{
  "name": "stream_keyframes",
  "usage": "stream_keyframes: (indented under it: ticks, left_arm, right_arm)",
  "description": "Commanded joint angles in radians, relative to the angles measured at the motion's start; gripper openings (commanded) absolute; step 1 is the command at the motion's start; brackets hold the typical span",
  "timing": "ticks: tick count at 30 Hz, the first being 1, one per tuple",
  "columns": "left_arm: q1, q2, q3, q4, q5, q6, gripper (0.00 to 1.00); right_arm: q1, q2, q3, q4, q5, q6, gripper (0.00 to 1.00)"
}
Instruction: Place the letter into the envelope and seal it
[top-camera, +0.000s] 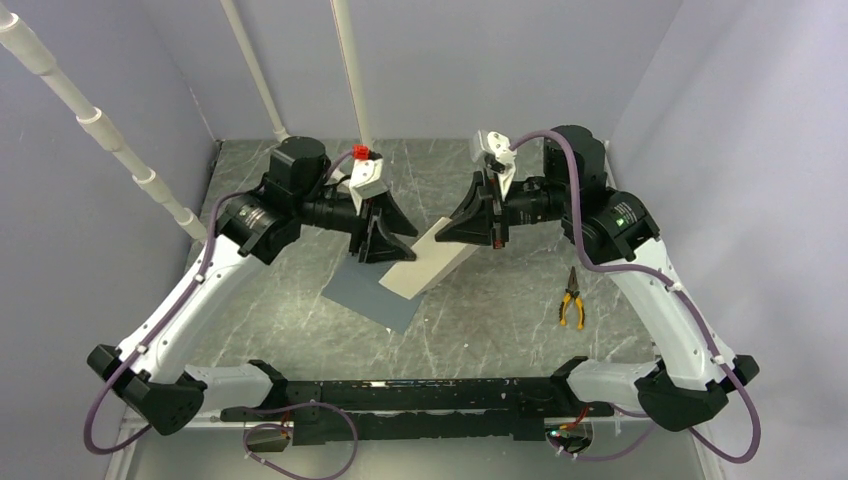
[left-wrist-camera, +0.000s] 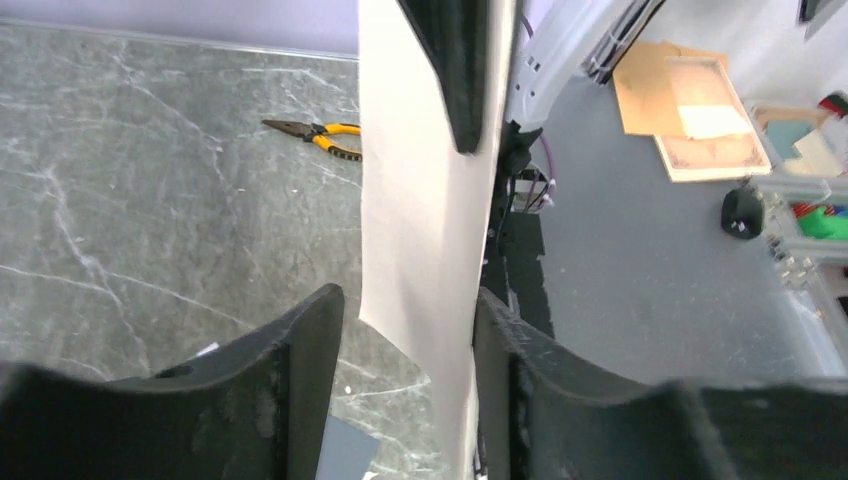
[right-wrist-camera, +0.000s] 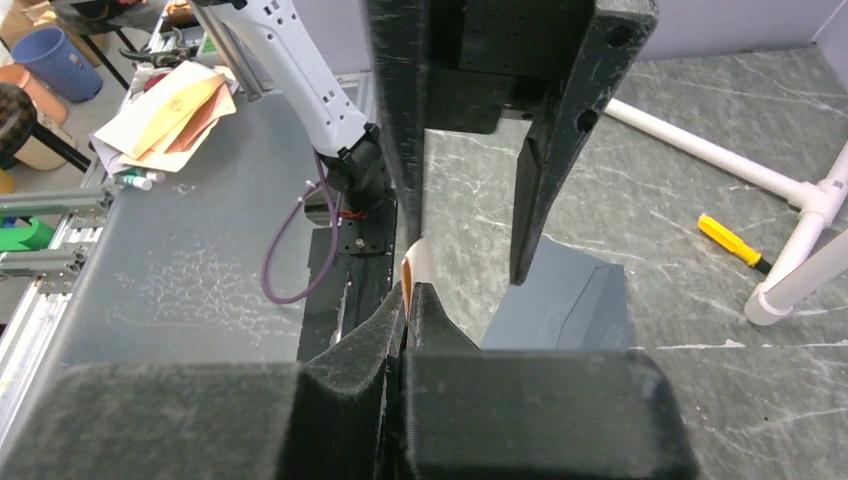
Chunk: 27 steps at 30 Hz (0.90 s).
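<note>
The letter (top-camera: 432, 262), a pale tan sheet, hangs tilted above the table between my two grippers. Its low end reaches over the slate-grey envelope (top-camera: 372, 296), which lies flat below. My right gripper (top-camera: 448, 230) is shut on the sheet's upper right edge. In the right wrist view a sliver of letter (right-wrist-camera: 413, 268) sticks out of the closed right gripper (right-wrist-camera: 408, 296). My left gripper (left-wrist-camera: 405, 340) is open. The letter (left-wrist-camera: 420, 230) passes between its fingers, close against the right finger (left-wrist-camera: 500, 350), with a gap to the left one. The envelope (right-wrist-camera: 565, 300) shows its flap crease.
Yellow-handled pliers (top-camera: 571, 298) lie on the marble table right of the envelope. White pipes (top-camera: 100, 125) stand at the back left. The arms' base bar (top-camera: 400, 395) runs along the near edge. Off the table lie papers (left-wrist-camera: 690, 105) and clutter.
</note>
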Motion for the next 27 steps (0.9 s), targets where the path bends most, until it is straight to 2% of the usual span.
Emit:
stream_keyframes:
  ticks: [1, 4, 6, 9, 14, 18, 21, 23, 27]
  left_arm:
    - [-0.005, 0.064, 0.044, 0.103, -0.029, -0.144, 0.48]
    - [-0.004, 0.090, 0.065, 0.070, -0.058, -0.144, 0.30]
    - [-0.005, 0.097, 0.064, 0.045, -0.072, -0.131, 0.27]
    - [-0.005, 0.105, 0.054, 0.021, -0.031, -0.102, 0.29]
    - [-0.004, 0.100, 0.027, -0.004, 0.054, -0.048, 0.13]
    - [-0.004, 0.060, -0.007, -0.034, 0.075, 0.001, 0.10]
    - [-0.005, 0.026, -0.031, -0.006, 0.086, -0.002, 0.17]
    - [-0.004, 0.010, -0.041, 0.011, 0.101, -0.004, 0.18]
    - [-0.003, 0.004, -0.038, -0.012, 0.092, 0.023, 0.10]
  right_arm:
    - [0.005, 0.010, 0.030, 0.015, -0.005, -0.033, 0.00]
    - [0.005, 0.014, 0.031, 0.014, 0.016, -0.045, 0.00]
    - [0.005, 0.008, 0.020, 0.030, 0.036, -0.044, 0.00]
    - [0.005, -0.002, 0.004, 0.045, 0.050, -0.050, 0.00]
    - [0.005, -0.017, -0.011, 0.081, 0.079, -0.039, 0.00]
    - [0.005, -0.030, -0.007, 0.099, 0.097, -0.028, 0.00]
    - [0.004, -0.029, -0.006, 0.111, 0.101, -0.016, 0.00]
    - [0.003, -0.028, -0.007, 0.122, 0.100, -0.005, 0.00]
    - [0.003, -0.028, -0.011, 0.148, 0.104, 0.015, 0.00]
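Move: The folded letter, held at its far edge by the right hand, has its middle about 2 cm back, 2 cm right and 3 cm below the left hand, whose open fingers straddle its free edge. From the right hand that middle is some 3 cm back, 3 cm left, 4 cm down. The envelope lies on the table about 5 cm ahead, 7 cm left and 36 cm below the left hand. Left hand swings 3 cm forward, down, then back, fingers narrowing round the letter; right eases it 2 cm forward. ##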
